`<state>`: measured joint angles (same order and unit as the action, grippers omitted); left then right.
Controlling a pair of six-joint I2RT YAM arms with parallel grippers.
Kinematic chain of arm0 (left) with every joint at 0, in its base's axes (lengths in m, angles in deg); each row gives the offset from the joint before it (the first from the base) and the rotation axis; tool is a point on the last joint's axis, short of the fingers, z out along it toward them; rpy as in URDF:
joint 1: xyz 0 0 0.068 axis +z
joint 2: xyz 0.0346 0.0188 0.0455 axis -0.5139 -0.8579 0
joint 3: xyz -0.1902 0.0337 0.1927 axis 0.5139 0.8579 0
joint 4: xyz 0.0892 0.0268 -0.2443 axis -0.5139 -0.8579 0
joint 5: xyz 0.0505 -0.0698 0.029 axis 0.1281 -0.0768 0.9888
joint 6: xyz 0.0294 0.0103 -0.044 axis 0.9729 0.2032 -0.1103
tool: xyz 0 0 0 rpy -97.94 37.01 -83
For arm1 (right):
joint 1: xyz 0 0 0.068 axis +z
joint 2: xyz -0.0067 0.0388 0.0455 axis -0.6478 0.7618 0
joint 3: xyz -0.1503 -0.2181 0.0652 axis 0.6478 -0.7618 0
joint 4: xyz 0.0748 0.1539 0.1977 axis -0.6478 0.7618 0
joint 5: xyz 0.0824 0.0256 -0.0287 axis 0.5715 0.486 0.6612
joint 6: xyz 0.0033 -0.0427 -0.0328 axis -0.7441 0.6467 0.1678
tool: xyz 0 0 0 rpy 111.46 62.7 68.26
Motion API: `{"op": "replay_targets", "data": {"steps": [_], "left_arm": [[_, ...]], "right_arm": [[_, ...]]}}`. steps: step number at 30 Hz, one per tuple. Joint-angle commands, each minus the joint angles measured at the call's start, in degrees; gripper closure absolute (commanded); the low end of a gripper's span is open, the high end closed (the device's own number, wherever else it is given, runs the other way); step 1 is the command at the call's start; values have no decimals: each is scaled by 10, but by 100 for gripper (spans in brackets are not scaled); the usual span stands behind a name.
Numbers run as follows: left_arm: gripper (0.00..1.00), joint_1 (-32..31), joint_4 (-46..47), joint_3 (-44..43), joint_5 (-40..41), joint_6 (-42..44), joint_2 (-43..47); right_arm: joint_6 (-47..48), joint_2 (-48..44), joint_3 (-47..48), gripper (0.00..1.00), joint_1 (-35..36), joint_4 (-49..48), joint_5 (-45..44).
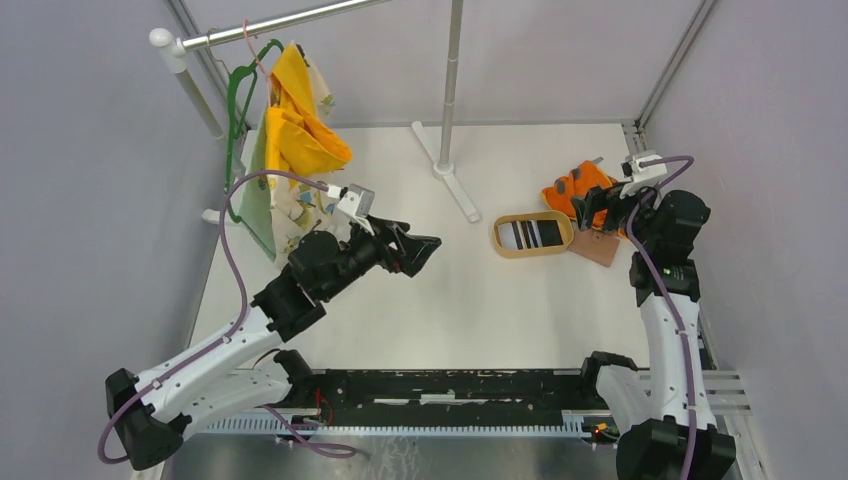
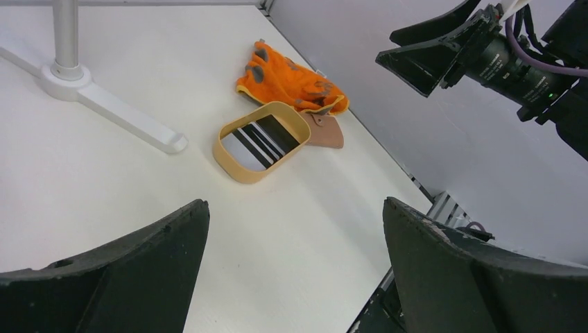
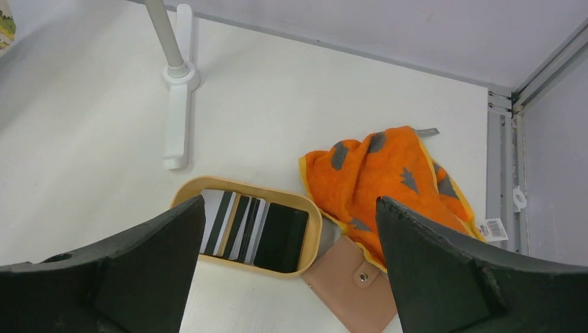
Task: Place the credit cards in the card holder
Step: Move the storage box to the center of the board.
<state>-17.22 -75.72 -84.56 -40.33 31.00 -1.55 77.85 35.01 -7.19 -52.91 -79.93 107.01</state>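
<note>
Several credit cards [image 1: 530, 234] [image 2: 262, 141] [image 3: 256, 225], black, white and striped, lie stacked in an oval light-wood tray [image 1: 497, 238] [image 2: 239, 173] [image 3: 315, 236]. The pinkish-brown card holder [image 1: 597, 247] [image 2: 326, 132] [image 3: 353, 291] lies folded shut on the table just right of the tray, its strap snapped, one corner under an orange cloth. My right gripper [image 1: 600, 212] [image 3: 291, 201] hovers open above the holder and tray, holding nothing. My left gripper [image 1: 425, 255] [image 2: 295, 201] is open and empty in mid-table, left of the tray and pointing toward it.
The orange patterned cloth [image 1: 575, 190] [image 2: 288, 80] [image 3: 381, 173] lies bunched behind the holder near the right wall. A white stand foot with its pole [image 1: 445, 170] [image 2: 66, 73] [image 3: 179, 76] sits behind the tray. A rail at the back left carries a green hanger and yellow fabric [image 1: 290, 130].
</note>
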Motion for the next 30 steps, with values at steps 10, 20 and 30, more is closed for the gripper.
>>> {"op": "replay_targets", "data": {"steps": [10, 20, 30], "left_arm": [[1, -2, 23, 49, -28, 9, -33], [2, -2, 122, 96, -23, -1, -109], [6, -2, 174, 95, -57, 7, -180]], "right_arm": [[115, 54, -68, 2, -2, -108, 294], [685, 143, -39, 2, 57, 140, 296], [930, 317, 104, 2, 72, 337, 186]]}}
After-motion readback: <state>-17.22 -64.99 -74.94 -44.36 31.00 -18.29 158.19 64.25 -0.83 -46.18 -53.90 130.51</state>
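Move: The storage box with the cards lies about 10 cm to the right hand's left, some 7 cm ahead of it and 25 cm below. The brown card holder lies about 3 cm to that hand's right and 4 cm ahead; the orange cloth is some 19 cm ahead and 2 cm to the right, both at table level. From the left hand, the box is roughly 20 cm ahead, 22 cm to the right and 28 cm below. Down and then leftward, the right hand drops about 14 cm and shifts 7 cm left towards the storage box, swinging its wrist some 55 degrees counter-clockwise while its left side rolls down; its open fingers stop short of the box. The left hand, also open, sinks about 14 cm and drifts slightly right towards the box, tipping a little downward. ##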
